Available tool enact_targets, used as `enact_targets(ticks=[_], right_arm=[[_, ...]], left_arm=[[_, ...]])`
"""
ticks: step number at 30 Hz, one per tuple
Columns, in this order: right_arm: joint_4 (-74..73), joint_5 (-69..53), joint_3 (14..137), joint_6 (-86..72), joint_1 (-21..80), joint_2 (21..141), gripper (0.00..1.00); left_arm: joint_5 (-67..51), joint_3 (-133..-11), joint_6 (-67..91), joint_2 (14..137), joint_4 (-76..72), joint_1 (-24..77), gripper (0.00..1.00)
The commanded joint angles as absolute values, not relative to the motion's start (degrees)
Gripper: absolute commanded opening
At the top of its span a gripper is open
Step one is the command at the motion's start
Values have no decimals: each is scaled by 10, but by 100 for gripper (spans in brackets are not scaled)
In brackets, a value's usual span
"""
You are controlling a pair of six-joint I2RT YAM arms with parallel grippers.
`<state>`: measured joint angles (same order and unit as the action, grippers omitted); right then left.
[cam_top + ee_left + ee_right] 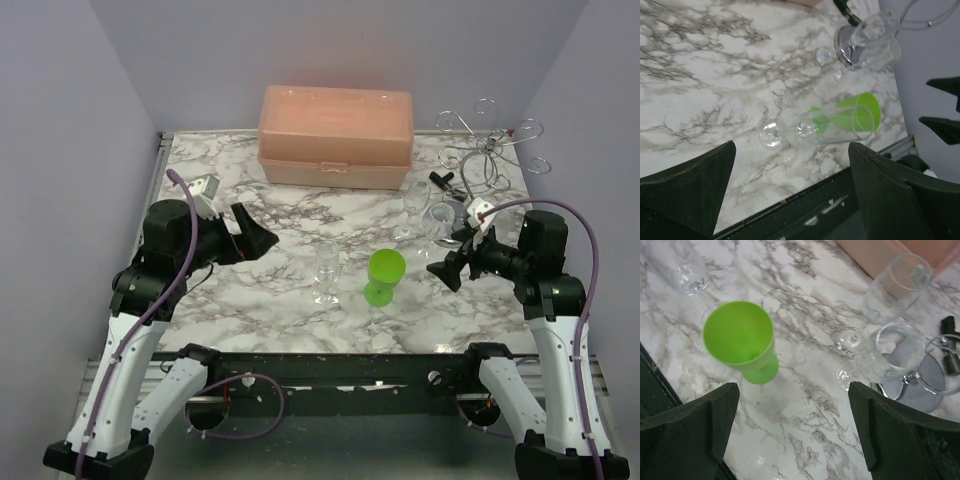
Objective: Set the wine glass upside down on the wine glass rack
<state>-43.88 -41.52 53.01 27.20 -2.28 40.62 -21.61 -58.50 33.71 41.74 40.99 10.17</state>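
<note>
Three clear wine glasses stand upright on the marble table. One wine glass (327, 270) (815, 131) (687, 272) is mid-table, just left of a green goblet (384, 276). The other two (415, 205) (440, 222) stand by the round shiny base of the wire wine glass rack (487, 150) (927, 390) at the back right. My left gripper (255, 235) (791, 165) hovers open, left of the middle glass. To the right of the goblet, my right gripper (447, 270) (794, 405) hangs open over bare marble. Neither holds anything.
An orange lidded box (335, 135) sits at the back centre. A small black object (443, 180) lies beside the rack. The green goblet (740, 340) (860, 112) stands close to the middle glass. Purple walls close in the table (250, 310) on three sides.
</note>
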Motion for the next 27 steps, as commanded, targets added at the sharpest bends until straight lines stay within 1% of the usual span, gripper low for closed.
enact_targets(ticks=[1, 9, 13, 14, 15, 17, 21, 23, 25, 27], right_arm=[[-524, -528, 532, 408, -21, 431, 100], [-562, -542, 528, 473, -21, 473, 100], [-551, -541, 524, 472, -21, 476, 100], [-547, -538, 523, 471, -21, 477, 100], [-544, -537, 523, 468, -21, 476, 100], [-539, -532, 524, 462, -21, 478, 100], [-533, -524, 524, 454, -21, 478, 98], [-531, -522, 523, 449, -21, 477, 98], [-527, -522, 520, 444, -21, 473, 98], [-523, -522, 516, 440, -21, 469, 98]], left_arm=[[-176, -656, 339, 459, 475, 206, 99], [-49, -782, 355, 562, 568, 352, 94], [-8, -823, 377, 614, 585, 405, 84], [-4, -831, 381, 629, 588, 414, 81], [-5, -842, 382, 642, 590, 424, 75], [14, -869, 383, 675, 602, 439, 67], [42, -931, 371, 742, 651, 467, 58], [50, -950, 363, 767, 669, 476, 51], [52, -962, 355, 784, 680, 481, 48], [53, -976, 345, 800, 692, 483, 43]])
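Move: The clear wine glass stands about 16 cm right of the left hand and some 3 cm ahead, its middle roughly 18 cm lower. The green goblet is about 12 cm farther right of that glass, level with it, and another clear glass stands some 15 cm beyond the first and 18 cm to its right. From the right hand the first clear glass lies about 26 cm left and 3 cm ahead, 15 cm lower. Bring the left gripper about 13 cm right towards the clear wine glass, lifting some 3 cm on the way and sinking back. Tip the fingers down and turn them clockwise, roughly 30 degrees in all, closing from wide open to about half, without touching the glass. Ease the right gripper down, slightly back and left, turning counter-clockwise towards the green goblet, then hold it there, open. ##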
